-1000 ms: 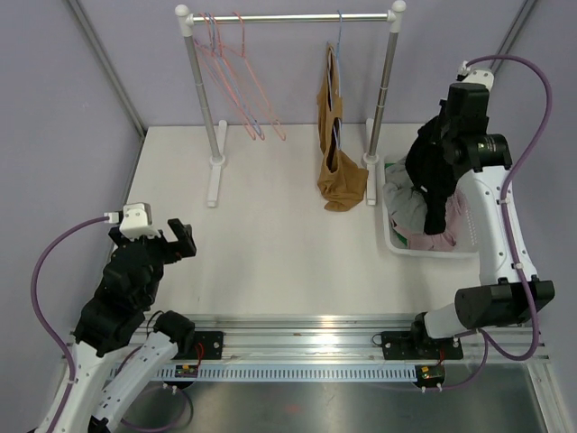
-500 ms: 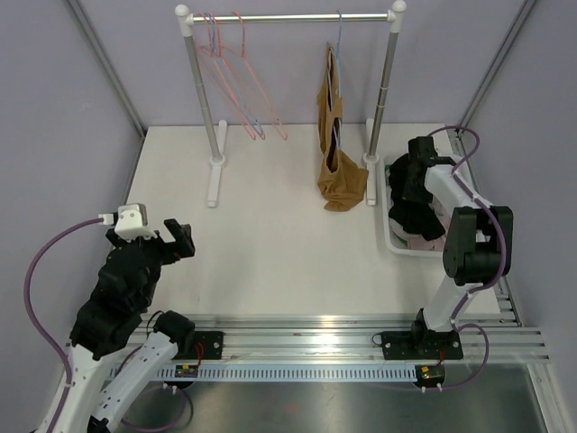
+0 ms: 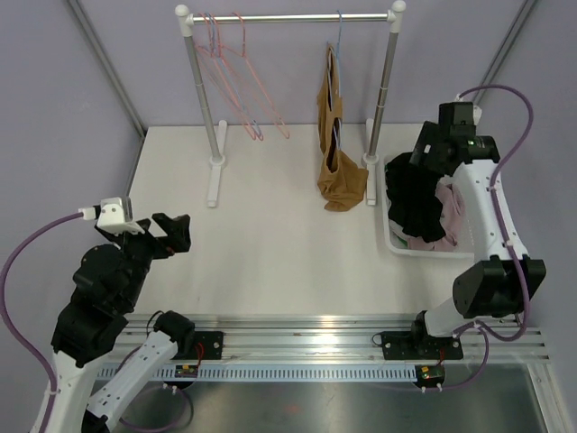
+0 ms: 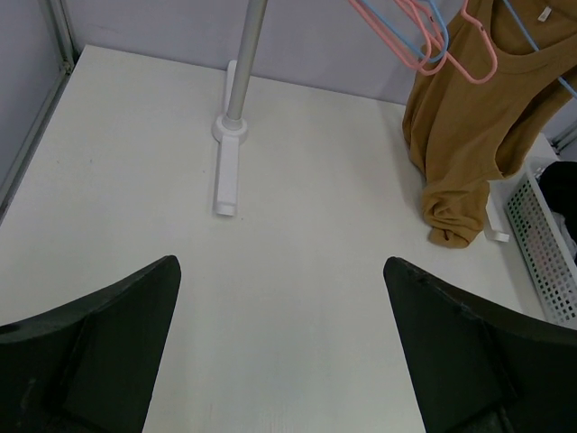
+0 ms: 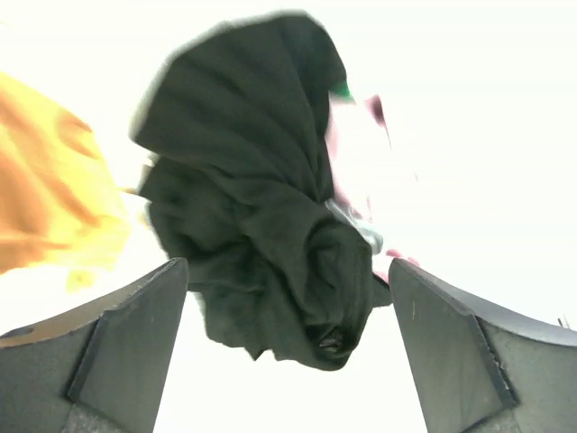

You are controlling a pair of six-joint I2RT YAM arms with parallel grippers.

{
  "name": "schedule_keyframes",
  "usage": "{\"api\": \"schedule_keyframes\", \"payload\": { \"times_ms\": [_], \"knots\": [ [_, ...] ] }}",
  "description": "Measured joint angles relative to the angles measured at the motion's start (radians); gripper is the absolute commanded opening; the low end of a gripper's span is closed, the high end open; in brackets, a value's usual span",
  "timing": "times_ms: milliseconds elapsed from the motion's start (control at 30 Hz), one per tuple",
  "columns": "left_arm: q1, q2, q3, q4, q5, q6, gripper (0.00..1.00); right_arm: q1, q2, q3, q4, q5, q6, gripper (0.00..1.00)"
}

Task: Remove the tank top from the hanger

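A mustard tank top (image 3: 335, 135) hangs on a blue hanger (image 3: 339, 32) at the right end of the rack's rail, its bunched hem resting on the table; the left wrist view has it at the upper right (image 4: 469, 117). My left gripper (image 3: 174, 233) is open over the near left of the table, far from the rack, with nothing between its fingers (image 4: 281, 271). Over the white basket (image 3: 389, 236), my right gripper (image 5: 288, 271) is open and empty. Just below its jaws a black garment (image 5: 261, 198) lies loose.
The rack stands at the back on two white feet (image 3: 215, 180). Empty pink hangers (image 3: 243, 81) hang at its left end. The basket at the right holds the black garment (image 3: 416, 203) on top of pink and grey clothes (image 3: 451, 212). Purple walls close in the table.
My right gripper went down into the basket with the black garment, opened and let it go, then rose. The left arm rose a little.
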Motion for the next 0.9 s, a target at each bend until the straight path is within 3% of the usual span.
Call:
{"api": "schedule_keyframes", "payload": {
  "times_ms": [167,333,567,733,900],
  "knots": [
    [0.0,-0.005,-0.1,0.036,0.006,0.003,0.99,0.009,-0.112,0.161,-0.018,-0.069,-0.011,0.98],
    [0.0,-0.004,-0.181,0.045,0.006,0.008,0.99,0.1,-0.108,0.27,0.014,-0.261,-0.016,0.84],
    [0.0,0.003,-0.203,0.054,0.013,0.026,0.99,0.347,0.08,0.465,0.085,-0.309,-0.04,0.73],
    [0.0,0.031,-0.208,0.061,0.035,0.029,0.99,0.38,0.25,0.692,0.09,-0.268,-0.08,0.71],
    [0.0,0.04,-0.211,0.066,0.053,0.032,0.99,0.38,0.438,0.946,0.066,-0.219,-0.125,0.62]
  ]
}}
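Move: Ahead and to the right hand's left hangs the brown tank top on its blue hanger, about 17 cm forward, 23 cm left and 10 cm higher. The rack's right post stands some 16 cm forward and 12 cm left; the empty hangers hang about 18 cm left of the brown top. The black top lies in the basket almost under this hand, 17 cm down. From the left hand the brown top is roughly 35 cm forward and 37 cm right. Rising clear of the black top already dropped in the basket, the right hand climbs about 18 cm and swings some 23 cm left past the near side of the rack post, then pushes forward towards the brown tank top. It turns counter-clockwise, its fingers tip up from steeply down, and their gap narrows by about a third, still empty. The left hand sinks 8 cm, waiting open. ##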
